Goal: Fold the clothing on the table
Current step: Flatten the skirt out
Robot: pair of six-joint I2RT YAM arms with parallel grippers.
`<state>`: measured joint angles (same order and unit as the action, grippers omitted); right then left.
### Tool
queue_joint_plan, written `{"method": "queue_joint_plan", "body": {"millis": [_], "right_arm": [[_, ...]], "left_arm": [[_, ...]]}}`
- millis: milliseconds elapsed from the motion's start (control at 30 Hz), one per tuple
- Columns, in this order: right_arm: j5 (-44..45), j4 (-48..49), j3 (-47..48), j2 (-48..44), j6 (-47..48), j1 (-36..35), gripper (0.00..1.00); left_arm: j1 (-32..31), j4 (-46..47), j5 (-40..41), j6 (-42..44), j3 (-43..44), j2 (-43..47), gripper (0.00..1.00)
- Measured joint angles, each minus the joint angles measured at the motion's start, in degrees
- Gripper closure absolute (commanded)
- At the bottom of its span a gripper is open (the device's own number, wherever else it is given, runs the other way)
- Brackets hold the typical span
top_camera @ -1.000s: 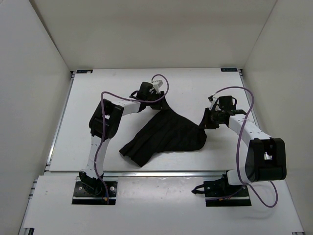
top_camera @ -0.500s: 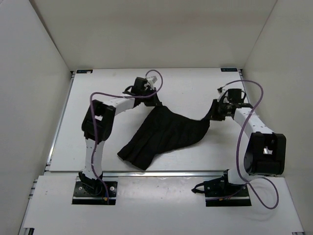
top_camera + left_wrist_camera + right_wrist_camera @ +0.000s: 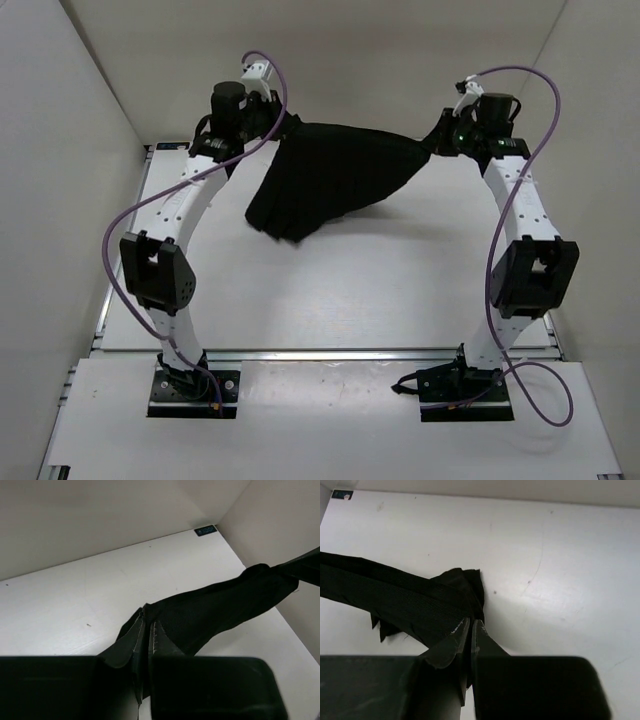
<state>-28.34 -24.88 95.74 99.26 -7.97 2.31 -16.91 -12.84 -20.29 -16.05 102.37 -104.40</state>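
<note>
The black pleated clothing hangs in the air above the far half of the white table, stretched between both arms. My left gripper is shut on its left top corner, and my right gripper is shut on its right top corner. The lower hem droops toward the left, down to about the table's middle. In the left wrist view the clothing runs from my left gripper off to the right. In the right wrist view the clothing runs leftward from my right gripper.
White walls enclose the table on the left, right and back. A metal rail runs along the table's front edge, with both arm bases in front of it. Purple cables loop off each arm.
Both arms have risen and reached toward the back wall, lifting the clothing off the table and spreading it out between them. The left jaws closed on the fabric.
</note>
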Motion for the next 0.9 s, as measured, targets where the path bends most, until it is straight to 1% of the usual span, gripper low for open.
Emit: {"method": "queue_joint_plan", "body": {"millis": [167, 233, 333, 467, 567, 700, 800, 900], "right_arm": [[3.23, -3.89, 14.36, 6.58, 1.05, -1.14, 1.00], [3.67, -5.35, 21.24, 8.26, 0.96, -0.96, 1.00], [4.63, -5.97, 29.51, 8.79, 1.79, -1.11, 1.00], [6.54, -5.99, 35.34, 7.45, 3.67, -1.81, 1.00], [7.13, -6.36, 35.69, 6.16, 4.55, -1.84, 1.00], [6.73, -6.49, 30.95, 3.58, 4.85, -1.99, 1.00], [6.80, -6.75, 23.12, -0.61, 4.87, -2.89, 1.00], [8.04, -6.56, 11.87, -8.39, 4.90, -4.98, 1.00]], "left_arm": [[0.39, -3.67, 1.92, 2.16, 13.49, -7.34, 1.00], [0.59, -3.96, 2.25, 2.23, 16.57, -8.61, 1.00], [0.76, -3.37, 2.10, 2.01, 17.84, -8.17, 1.00], [0.28, -2.12, 2.78, 2.25, 17.84, -6.23, 1.00], [0.09, -1.01, 3.02, 1.99, 17.49, -4.22, 1.00], [-0.26, 1.49, 3.82, 1.77, 9.88, 2.64, 1.00], [-0.42, 2.25, 3.98, 1.62, 2.14, 9.14, 1.00], [-0.39, 1.66, 4.44, 1.16, -7.04, 17.16, 1.00]]}}
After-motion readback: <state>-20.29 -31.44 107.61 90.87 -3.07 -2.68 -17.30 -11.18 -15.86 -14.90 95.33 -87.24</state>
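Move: Both grippers already hold the skirt by its top edge in the air. Its middle hangs about 9 cm back, 9 cm right and 14 cm below the left hand, and some 24 cm left, 8 cm back and 10 cm below the right. The bunched lower hem lies about 16 cm back, 2 cm left and 26 cm below the left gripper. The right-hand black tag on the table is about 7 cm ahead, 10 cm right and 27 cm below the right gripper. Keep both grippers shut on the skirt and fling it up: swing both forward about 4 cm while rising, the left some 11 cm, the right faster, to about 19 cm, fingertips tilting up. Then draw both back towards the bases, the left roughly 10 cm, the right 8, while the right sinks 6 cm and both begin to tip down again. ##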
